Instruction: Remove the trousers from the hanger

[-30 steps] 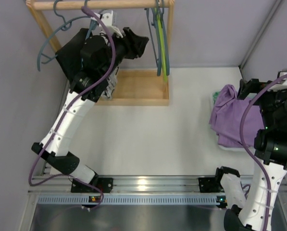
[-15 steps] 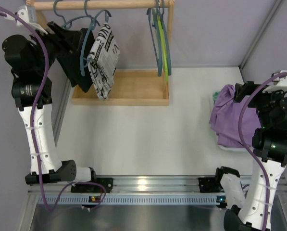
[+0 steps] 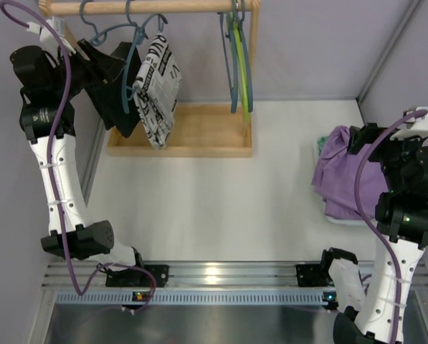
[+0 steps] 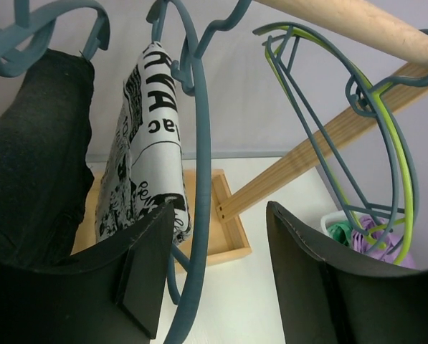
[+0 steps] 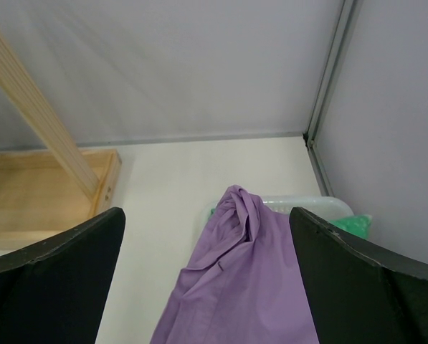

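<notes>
Black trousers (image 3: 115, 104) and white black-printed trousers (image 3: 156, 86) hang on blue hangers (image 3: 131, 43) from the wooden rod (image 3: 178, 6). My left gripper (image 3: 102, 61) is raised at the rack's left end, beside the black trousers. In the left wrist view its jaws are open (image 4: 221, 236), and a blue hanger loop (image 4: 197, 215) passes between them near the left finger, with the printed trousers (image 4: 148, 165) and black trousers (image 4: 34, 165) behind. Purple trousers (image 3: 346, 175) lie in a heap at the right. My right gripper (image 5: 206, 236) stands wide open over the purple trousers (image 5: 249, 287).
Several empty blue and green hangers (image 3: 239, 57) hang at the rod's right end. The rack's wooden base tray (image 3: 206, 132) sits below. A white basket (image 5: 307, 206) with green cloth (image 5: 353, 223) lies under the purple heap. Walls close in left and right.
My left arm has swung from in front of the hanging trousers to the rack's far left, uncovering the printed trousers. The right arm has barely moved.
</notes>
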Available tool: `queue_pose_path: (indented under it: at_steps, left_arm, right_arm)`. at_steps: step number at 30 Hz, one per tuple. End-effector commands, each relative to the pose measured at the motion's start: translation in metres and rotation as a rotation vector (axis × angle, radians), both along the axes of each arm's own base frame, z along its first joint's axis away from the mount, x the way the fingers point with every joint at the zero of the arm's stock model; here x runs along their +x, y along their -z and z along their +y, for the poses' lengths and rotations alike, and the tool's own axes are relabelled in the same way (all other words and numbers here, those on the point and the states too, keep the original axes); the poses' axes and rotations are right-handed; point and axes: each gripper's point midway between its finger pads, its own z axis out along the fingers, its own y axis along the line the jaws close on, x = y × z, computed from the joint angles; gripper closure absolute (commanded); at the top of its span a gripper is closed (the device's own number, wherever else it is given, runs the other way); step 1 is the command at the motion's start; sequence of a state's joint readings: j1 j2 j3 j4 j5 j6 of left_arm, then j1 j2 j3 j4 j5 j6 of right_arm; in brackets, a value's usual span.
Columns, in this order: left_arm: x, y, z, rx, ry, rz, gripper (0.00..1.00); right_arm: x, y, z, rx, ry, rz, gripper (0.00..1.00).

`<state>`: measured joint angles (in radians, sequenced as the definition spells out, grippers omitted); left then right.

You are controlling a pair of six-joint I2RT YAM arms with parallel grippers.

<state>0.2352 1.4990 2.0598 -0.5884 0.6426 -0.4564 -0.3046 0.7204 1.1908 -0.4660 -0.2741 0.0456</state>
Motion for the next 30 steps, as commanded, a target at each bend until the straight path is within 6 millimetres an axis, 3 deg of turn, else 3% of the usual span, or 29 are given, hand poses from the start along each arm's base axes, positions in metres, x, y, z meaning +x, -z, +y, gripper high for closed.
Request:
queue_pose_path:
  at_steps: [1,9,15,22,30]
  left_arm:
    - [0.003,-0.003,-0.009,-0.015,0.071,-0.006,0.40]
    - [0.030,0.007,-0.018,-0.071,0.107,0.047,0.45]
    - [0.030,-0.002,-0.051,-0.077,0.183,0.033,0.53]
    - [0.036,0.006,-0.080,-0.078,0.230,0.054,0.63]
    - [0.051,0.012,-0.083,-0.136,0.234,0.089,0.76]
  right_arm:
    - [-0.001,-0.007,-0.001,-0.006,0.000,-0.025,0.01]
    - [0.002,-0.007,0.000,0.014,-0.005,-0.020,0.01]
    - [0.001,-0.004,-0.001,0.005,-0.003,-0.014,0.01]
    - [0.002,-0.003,0.000,0.013,-0.008,-0.008,0.01]
    - [0.001,-0.004,-0.001,0.004,-0.003,-0.012,0.01]
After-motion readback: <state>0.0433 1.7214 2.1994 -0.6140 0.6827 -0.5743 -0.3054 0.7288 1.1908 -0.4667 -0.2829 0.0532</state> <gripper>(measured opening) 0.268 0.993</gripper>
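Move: The near shoulder of the blue hanger with the printed trousers lies about 6 cm ahead of the left hand, 3 cm to its right and 3 cm lower. The printed trousers hang some 14 cm ahead, 6 cm right and 10 cm below; the black trousers about 10 cm ahead, 3 cm left and equally low. Bunched empty hangers stand 28 cm right and 8 cm ahead. From the right hand, that blue shoulder is about 57 cm left, 20 cm ahead and 8 cm above. Bring the left gripper forward about 5 cm while sinking some 3 cm, so the blue hanger's near shoulder comes between its half-open fingers. Then sweep it about 5 cm more to the right against the hanger, 8 cm in all, turning the wrist roughly 15 degrees clockwise and closing the fingers around the shoulder to a narrow gap. ##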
